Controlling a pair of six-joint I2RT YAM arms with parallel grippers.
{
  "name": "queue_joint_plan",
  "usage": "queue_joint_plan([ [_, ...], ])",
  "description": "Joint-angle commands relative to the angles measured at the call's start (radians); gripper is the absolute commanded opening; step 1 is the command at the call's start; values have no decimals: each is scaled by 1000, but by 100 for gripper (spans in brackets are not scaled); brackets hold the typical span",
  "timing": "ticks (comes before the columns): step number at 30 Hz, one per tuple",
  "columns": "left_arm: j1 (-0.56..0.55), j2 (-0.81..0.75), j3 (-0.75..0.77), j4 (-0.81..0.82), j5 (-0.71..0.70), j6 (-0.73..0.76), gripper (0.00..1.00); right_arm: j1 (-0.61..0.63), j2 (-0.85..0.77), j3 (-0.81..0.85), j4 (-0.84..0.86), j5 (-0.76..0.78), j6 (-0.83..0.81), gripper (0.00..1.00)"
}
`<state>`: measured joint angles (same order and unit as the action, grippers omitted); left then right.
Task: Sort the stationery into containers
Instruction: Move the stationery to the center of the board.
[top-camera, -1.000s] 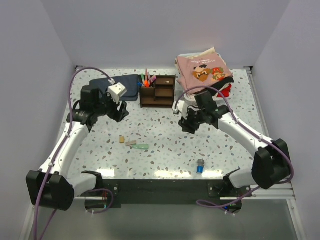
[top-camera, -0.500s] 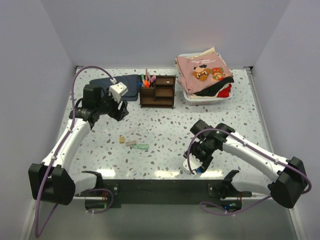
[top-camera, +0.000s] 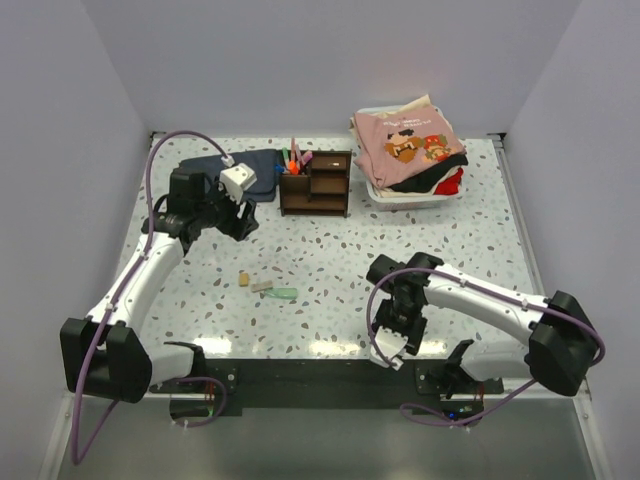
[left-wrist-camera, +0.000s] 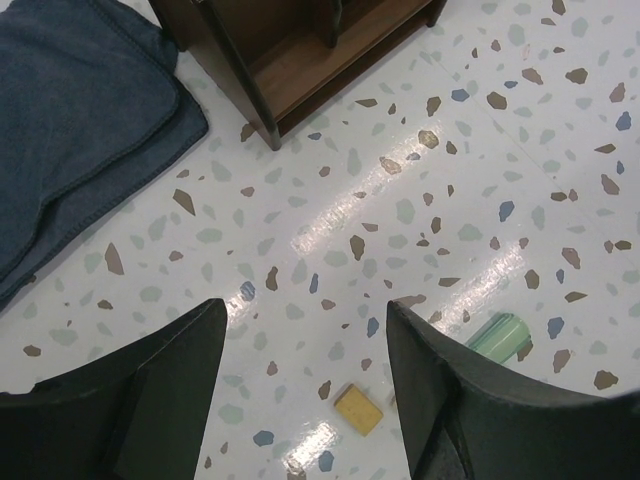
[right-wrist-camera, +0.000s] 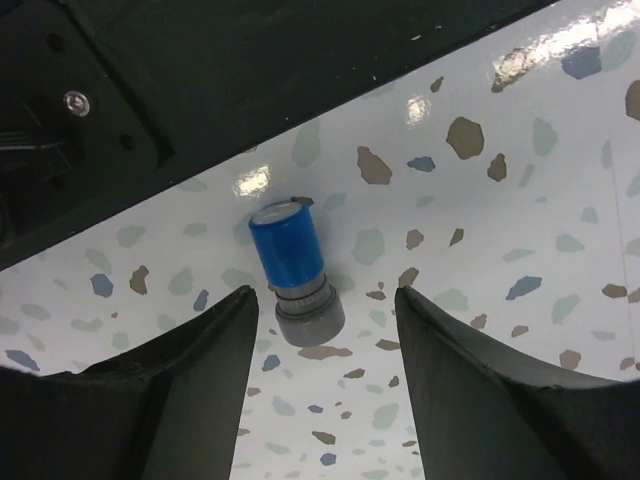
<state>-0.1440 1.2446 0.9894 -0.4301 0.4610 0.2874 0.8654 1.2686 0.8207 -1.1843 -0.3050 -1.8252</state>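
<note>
A tiny blue-capped bottle (right-wrist-camera: 290, 252) lies on its side on the speckled table near the front edge. My right gripper (right-wrist-camera: 328, 296) is open around it, one finger on each side, not touching. In the top view my right gripper (top-camera: 397, 332) covers the bottle. The dark brown wooden organiser (top-camera: 315, 182) stands at the back centre with coloured pens (top-camera: 292, 160) upright in its left compartment. A tan eraser (top-camera: 244, 280), a pale piece (top-camera: 262, 286) and a pale green eraser (top-camera: 284, 293) lie left of centre. My left gripper (left-wrist-camera: 305, 310) hangs open above the tan eraser (left-wrist-camera: 358, 409), with nothing between its fingers.
A folded dark blue cloth (top-camera: 235, 172) lies left of the organiser (left-wrist-camera: 300, 60). A white bin (top-camera: 410, 193) with pink clothes sits at the back right. The black base plate (right-wrist-camera: 200, 80) runs along the near edge, just beyond the bottle.
My right arm has swung from beside the bin down to the front edge and now straddles the bottle, jaws wider. The left arm has barely moved.
</note>
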Motion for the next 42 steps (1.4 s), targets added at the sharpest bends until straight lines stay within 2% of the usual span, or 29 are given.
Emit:
queue_joint_plan([
  [1,9,-23,29,42,-12,-16,70,9,32,0,-52,0,-59,59],
  [12,29,-17,40,36,-15,-19,70,9,78,-8,-44,-51,-88,57],
  [23,37,3,42,45,5,-34,70,11,90,-87,81,21,-63,53],
  [35,46,-11,11,56,18,-59,70,21,123,-137,228,18,-16,51],
  [38,50,-19,-3,56,18,-59,69,29,140,-132,238,20,-6,42],
  [41,55,-25,-15,57,18,-59,70,30,164,-91,244,21,39,23],
  [42,55,-28,-23,59,19,-59,70,30,172,-65,249,24,70,11],
])
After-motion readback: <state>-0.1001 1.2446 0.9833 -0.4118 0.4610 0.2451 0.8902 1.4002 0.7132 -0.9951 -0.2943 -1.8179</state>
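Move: The blue-and-grey bottle lies under the right hand's open fingers, roughly 5 cm below and about 1 cm ahead, its blue end towards the base and the grey end farther out. The nearest loose things are well off: the green tube about 10 cm ahead and 29 cm left, the white eraser some 12 cm ahead and 34 cm left, both about 5 cm below. From the left hand, the bottle lies roughly 22 cm back, 36 cm right and 17 cm below. Down by about 5 cm onto the blue-and-grey bottle comes the right hand, fingers pointing down; it drifts about a centimetre back and to the right on the way and recovers that near the bottom, with barely 5 degrees of wrist tilt. Once low, it closes its half-open fingers across the blue part and pinches it from both sides. ##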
